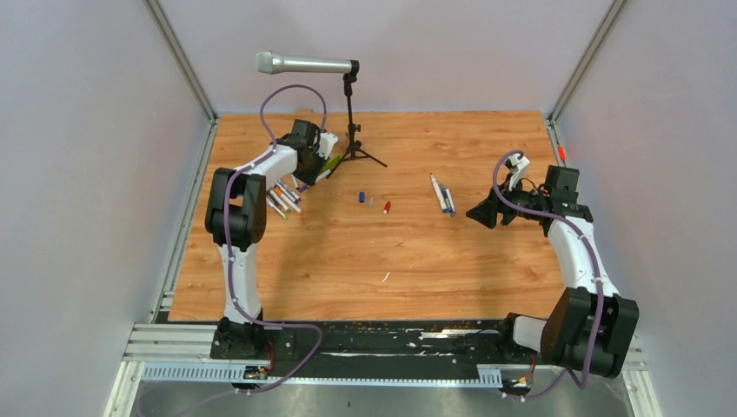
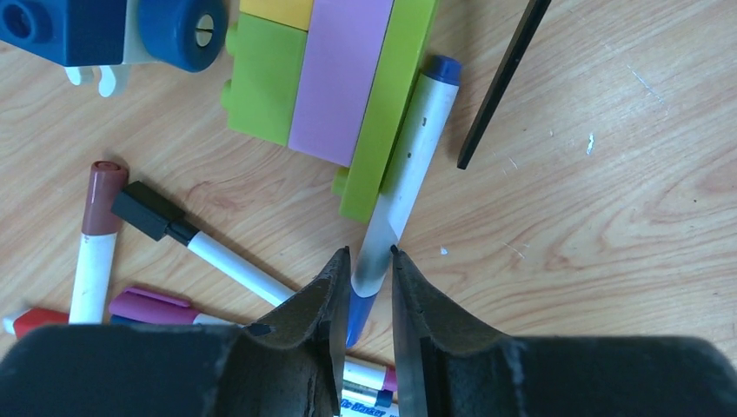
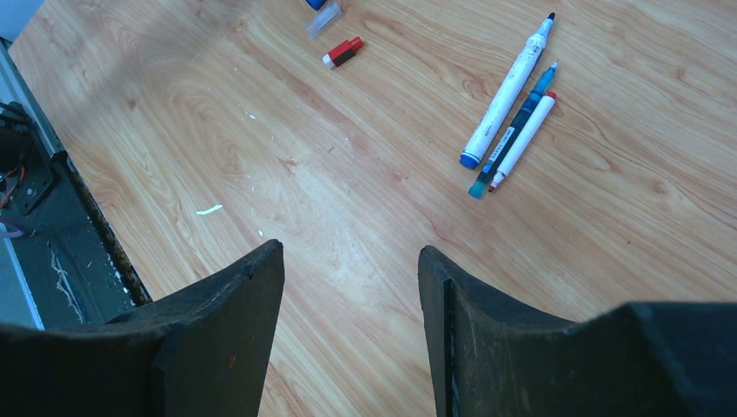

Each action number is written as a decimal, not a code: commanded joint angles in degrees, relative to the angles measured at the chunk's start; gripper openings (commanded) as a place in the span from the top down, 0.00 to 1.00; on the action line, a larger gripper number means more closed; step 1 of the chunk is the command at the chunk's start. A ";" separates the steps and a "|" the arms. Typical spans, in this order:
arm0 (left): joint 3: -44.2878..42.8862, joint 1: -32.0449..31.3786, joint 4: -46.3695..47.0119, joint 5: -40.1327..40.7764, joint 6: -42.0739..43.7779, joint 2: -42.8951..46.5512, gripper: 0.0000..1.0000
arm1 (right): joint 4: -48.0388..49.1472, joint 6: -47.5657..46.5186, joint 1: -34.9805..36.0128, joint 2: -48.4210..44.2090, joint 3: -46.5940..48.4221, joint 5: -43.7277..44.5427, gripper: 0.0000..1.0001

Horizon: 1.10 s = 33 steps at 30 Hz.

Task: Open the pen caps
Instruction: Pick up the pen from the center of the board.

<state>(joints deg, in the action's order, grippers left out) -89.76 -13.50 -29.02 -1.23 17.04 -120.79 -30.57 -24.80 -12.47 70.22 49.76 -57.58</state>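
Note:
My left gripper [image 2: 370, 252] is closing on the lower barrel of a grey pen [image 2: 401, 174] with blue ends, which lies on the wood beside a green block. More capped pens lie to its left: brown [image 2: 102, 187], black [image 2: 149, 211], purple [image 2: 148, 306] and red [image 2: 35, 320]. In the top view the left gripper [image 1: 320, 167] is at the far left by that pen cluster [image 1: 283, 198]. Three loose pen caps, blue [image 1: 361, 197], pale [image 1: 371, 201] and red [image 1: 387, 207], sit mid-table. My right gripper [image 3: 351, 252] hangs open and empty, near three uncapped pens [image 3: 508, 100].
A silver microphone [image 1: 306, 63] on a black tripod stand [image 1: 351, 130] is at the back; one tripod leg [image 2: 504, 78] runs close to the grey pen. Stacked toy blocks [image 2: 339, 78] and a blue toy piece [image 2: 113, 30] lie against the pens. Grey walls enclose the table.

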 commanded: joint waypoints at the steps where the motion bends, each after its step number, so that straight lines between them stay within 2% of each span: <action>1: -2.36 0.48 -0.79 -2.29 0.35 -1.63 0.70 | 1.59 -1.73 -0.27 0.53 -0.06 -1.40 0.41; 13: -0.07 1.10 -3.04 -5.17 -2.14 -1.50 0.73 | 1.30 -1.88 -0.38 -0.09 0.16 -1.65 0.41; 17: 2.95 1.10 -2.29 -4.39 -3.67 0.60 0.87 | 1.18 -1.91 -0.61 -0.42 0.25 -2.05 0.41; 24: 8.90 1.10 1.55 -3.10 -6.13 11.15 1.00 | 1.13 -1.81 -1.06 -1.00 0.23 -2.88 0.41; 33: 18.39 1.11 2.47 -5.69 -9.76 24.73 1.00 | 1.11 -1.83 -1.26 -1.62 0.16 -3.63 0.41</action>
<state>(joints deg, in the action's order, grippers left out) -75.02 -12.71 -27.88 -4.64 10.35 -103.81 -30.57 -25.21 -13.34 70.24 49.76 -58.57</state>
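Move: The left hand is already down at the blue-ended white pen, half-open fingers straddling it near its close end; the pen's middle is about 2 cm ahead, 2 cm right and 1 cm below. The toy blocks stand some 7 cm ahead and 4 cm right, a tripod foot 2 cm ahead and 6 cm right, and a black-capped pen 3 cm ahead and 5 cm left. From the right hand the blue-ended pen lies roughly 19 cm ahead, 52 cm left and 15 cm below. The left hand all but stays at table height, settling barely half a centimetre while its fingers close from about a third open to shut, pinching the white pen near its close blue end. As they finish closing it draws back towards the base about 5 cm, low over the table and away from the blocks and tripod foot, then rises about 5 cm with the pen still pinched and eases slightly farther back. ##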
